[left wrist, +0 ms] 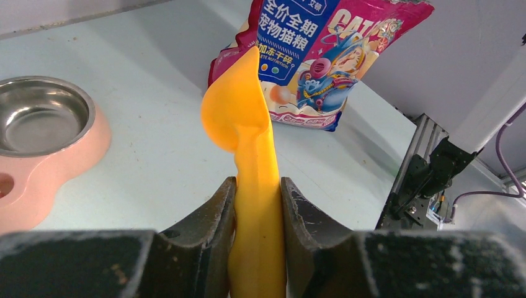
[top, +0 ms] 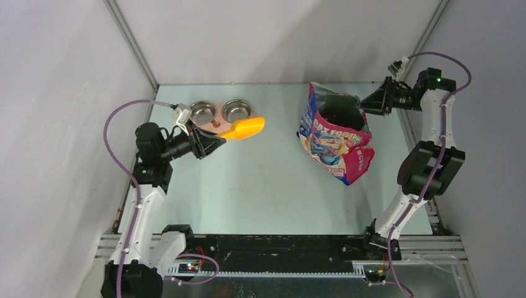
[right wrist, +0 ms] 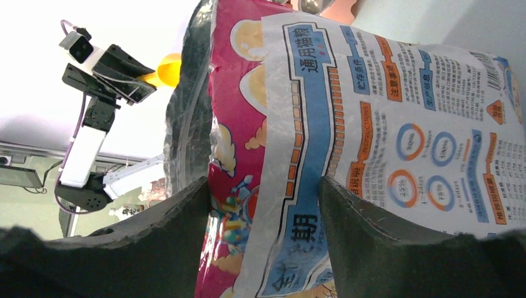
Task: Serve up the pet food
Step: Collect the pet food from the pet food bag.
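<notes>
The pet food bag [top: 335, 139], glossy blue, pink and red, stands open at the right of the table, with brown kibble [top: 338, 112] showing in its mouth. My right gripper [top: 363, 104] is at the bag's far right rim. In the right wrist view its jaws [right wrist: 263, 181] stand open with the bag's wall [right wrist: 372, 124] between the fingers. My left gripper [top: 218, 138] is shut on the handle of the orange scoop [top: 245, 129], whose empty bowl points toward the bag [left wrist: 322, 56]. The handle [left wrist: 257, 205] fills the gap between the left fingers.
The pink double-bowl feeder [top: 214, 125] sits at the back left, just behind the scoop, and both steel bowls look empty. Its pink rim [left wrist: 68, 161] lies left of the scoop in the left wrist view. Enclosure walls stand close on the left, back and right.
</notes>
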You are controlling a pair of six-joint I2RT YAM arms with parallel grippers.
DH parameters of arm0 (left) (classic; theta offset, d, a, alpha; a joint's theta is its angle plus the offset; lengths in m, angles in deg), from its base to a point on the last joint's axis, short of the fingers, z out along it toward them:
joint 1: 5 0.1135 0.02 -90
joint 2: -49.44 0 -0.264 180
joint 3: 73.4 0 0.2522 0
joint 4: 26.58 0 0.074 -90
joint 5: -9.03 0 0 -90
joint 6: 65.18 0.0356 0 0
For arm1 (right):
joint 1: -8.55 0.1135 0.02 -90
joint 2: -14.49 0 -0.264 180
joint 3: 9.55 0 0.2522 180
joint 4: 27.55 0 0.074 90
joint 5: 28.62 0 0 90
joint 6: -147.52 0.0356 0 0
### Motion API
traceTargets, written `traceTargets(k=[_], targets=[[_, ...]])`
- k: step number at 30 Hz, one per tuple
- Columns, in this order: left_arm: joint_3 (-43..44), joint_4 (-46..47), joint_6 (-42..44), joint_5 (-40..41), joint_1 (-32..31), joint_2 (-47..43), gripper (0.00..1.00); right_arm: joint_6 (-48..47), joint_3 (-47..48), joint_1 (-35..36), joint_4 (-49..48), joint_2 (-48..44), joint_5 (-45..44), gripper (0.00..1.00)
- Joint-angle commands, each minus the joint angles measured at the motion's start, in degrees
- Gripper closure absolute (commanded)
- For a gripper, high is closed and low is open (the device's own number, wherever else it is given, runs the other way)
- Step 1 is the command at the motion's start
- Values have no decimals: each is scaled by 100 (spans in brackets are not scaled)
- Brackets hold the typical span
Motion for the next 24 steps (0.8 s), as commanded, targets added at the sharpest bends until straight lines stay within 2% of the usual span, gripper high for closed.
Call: traceTargets(k=[1,7,15,17,18,20,24], targets=[[-6,299,-38,-61,31,-108,100,80,-69,185,-170,11,-279,36],[0,300,-62,-83,36,-110,100,436,-324,336,-682,-94,-636,45],[-8,316,-82,-96,34,-106,100,630,-258,641,-866,-176,-1195,66],[-8,319,-82,-94,34,-89,100,673,-206,756,-949,-278,-1561,78],[-8,317,-82,-96,37,-90,100,707,-184,846,-984,-321,-1717,91],[-8,318,-89,-85,34,-82,100,772,-143,992,-1135,-487,-2136,100],[-18,320,-112,-80,33,-63,100,1142,-214,1275,-1680,-1010,-3304,100]])
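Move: From my right hand, the pet food bag's right rim is about 3 cm to the left, 1 cm ahead and 4 cm down. The bag's open mouth lies roughly 6 cm left, 2 cm back and 6 cm below; the bag's middle is some 7 cm left, 4 cm back and 15 cm below. From my left hand, that rim is about 38 cm right, 12 cm ahead and 4 cm lower. I shut my right fingers from about two-thirds open onto the film at the bag's right rim, pinching its edge as my hand sinks and slides left onto it, about 5 cm in all. Late on, my fingertips tip some 15 degrees downward. My left hand stays still, keeping its hold on the scoop. ##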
